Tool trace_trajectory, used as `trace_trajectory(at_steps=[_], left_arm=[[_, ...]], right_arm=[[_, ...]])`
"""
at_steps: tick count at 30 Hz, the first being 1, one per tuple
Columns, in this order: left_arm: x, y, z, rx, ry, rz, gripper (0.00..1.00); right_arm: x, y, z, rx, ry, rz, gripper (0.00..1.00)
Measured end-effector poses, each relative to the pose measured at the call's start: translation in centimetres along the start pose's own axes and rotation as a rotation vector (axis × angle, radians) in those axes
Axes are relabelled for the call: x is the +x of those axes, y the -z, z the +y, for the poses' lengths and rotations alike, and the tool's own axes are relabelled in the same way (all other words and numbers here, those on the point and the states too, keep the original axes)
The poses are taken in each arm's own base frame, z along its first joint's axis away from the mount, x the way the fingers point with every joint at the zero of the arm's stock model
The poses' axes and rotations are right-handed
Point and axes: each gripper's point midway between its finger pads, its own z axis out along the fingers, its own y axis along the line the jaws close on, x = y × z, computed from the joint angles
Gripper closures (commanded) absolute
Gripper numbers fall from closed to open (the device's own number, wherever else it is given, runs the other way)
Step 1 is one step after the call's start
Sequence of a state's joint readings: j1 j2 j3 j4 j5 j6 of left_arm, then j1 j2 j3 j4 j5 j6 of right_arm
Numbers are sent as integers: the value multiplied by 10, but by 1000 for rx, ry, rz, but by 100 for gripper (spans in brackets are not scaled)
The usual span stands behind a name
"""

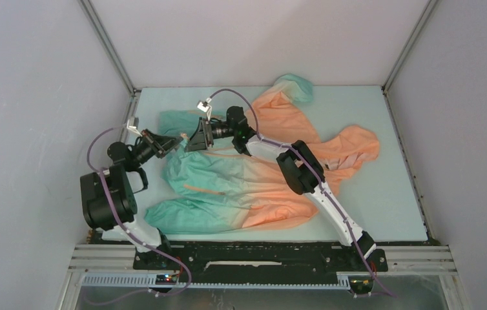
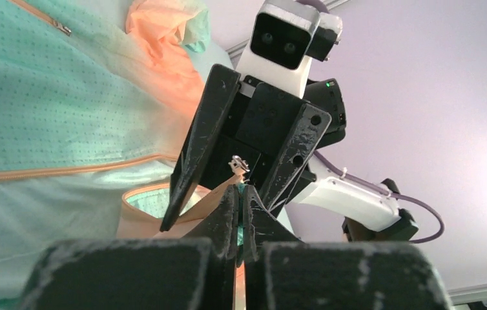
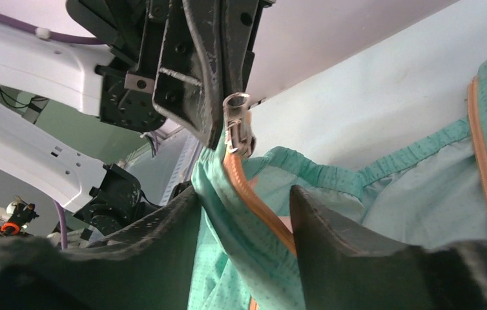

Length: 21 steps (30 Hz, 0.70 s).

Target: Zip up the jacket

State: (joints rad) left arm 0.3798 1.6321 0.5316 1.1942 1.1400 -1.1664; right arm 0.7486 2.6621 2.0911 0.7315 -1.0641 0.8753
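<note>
The jacket (image 1: 247, 181) lies spread on the table, teal hem to the left and orange hood to the right. My left gripper (image 1: 175, 144) is shut on the lifted bottom end of the orange zip at the hem (image 2: 241, 194). The metal zip slider (image 2: 237, 165) sits just beyond its tips and also shows in the right wrist view (image 3: 239, 126). My right gripper (image 1: 192, 141) faces the left one. It is open (image 3: 244, 213), with teal fabric and the orange zip tape (image 3: 254, 200) running between its jaws.
Grey enclosure walls stand close on the left, back and right. The pale table mat (image 1: 383, 194) shows right of the jacket. A sleeve (image 1: 183, 216) lies along the near edge by the black front rail (image 1: 260, 255).
</note>
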Motion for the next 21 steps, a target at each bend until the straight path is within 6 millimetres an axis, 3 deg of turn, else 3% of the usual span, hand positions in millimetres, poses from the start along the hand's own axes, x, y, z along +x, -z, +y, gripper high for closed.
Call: trace_trajectory(at_steps=[9, 14, 18, 21], left_arm=[[-9, 3, -2, 45, 57, -46, 100], [-9, 3, 0, 39, 56, -52, 100], [-9, 4, 1, 32, 62, -65, 100], [-9, 4, 3, 27, 69, -72, 100]], right_arm=[[-12, 8, 3, -17, -10, -39, 75], [-12, 6, 5, -19, -18, -42, 73], [-14, 4, 4, -10, -28, -55, 80], [-14, 4, 2, 1, -60, -73, 77]])
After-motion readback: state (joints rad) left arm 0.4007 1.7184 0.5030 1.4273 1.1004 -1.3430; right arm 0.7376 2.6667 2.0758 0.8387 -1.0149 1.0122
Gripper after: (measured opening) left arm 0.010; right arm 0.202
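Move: My left hand already holds the teal bottom corner, with the zipper slider poking out about 1 cm ahead, 1 cm right and 1 cm above it. The orange zipper tape my right fingers straddle is roughly 1 cm left of my right hand, and about 4 cm right and 1 cm below my left. From my right hand the slider is some 3 cm left and 1 cm ahead; the pocket zipper lies about 15 cm back, 1 cm right, 12 cm below. I close my right fingers from a bit over half open to about a fifth, one to each side of the orange tape just below the slider, while lifting that hand about 1 cm and easing it slightly forward. My left hand keeps its pinch on the corner, drifts about 1 cm left and rolls some 5 degrees, its left side dipping, before it steadies. ##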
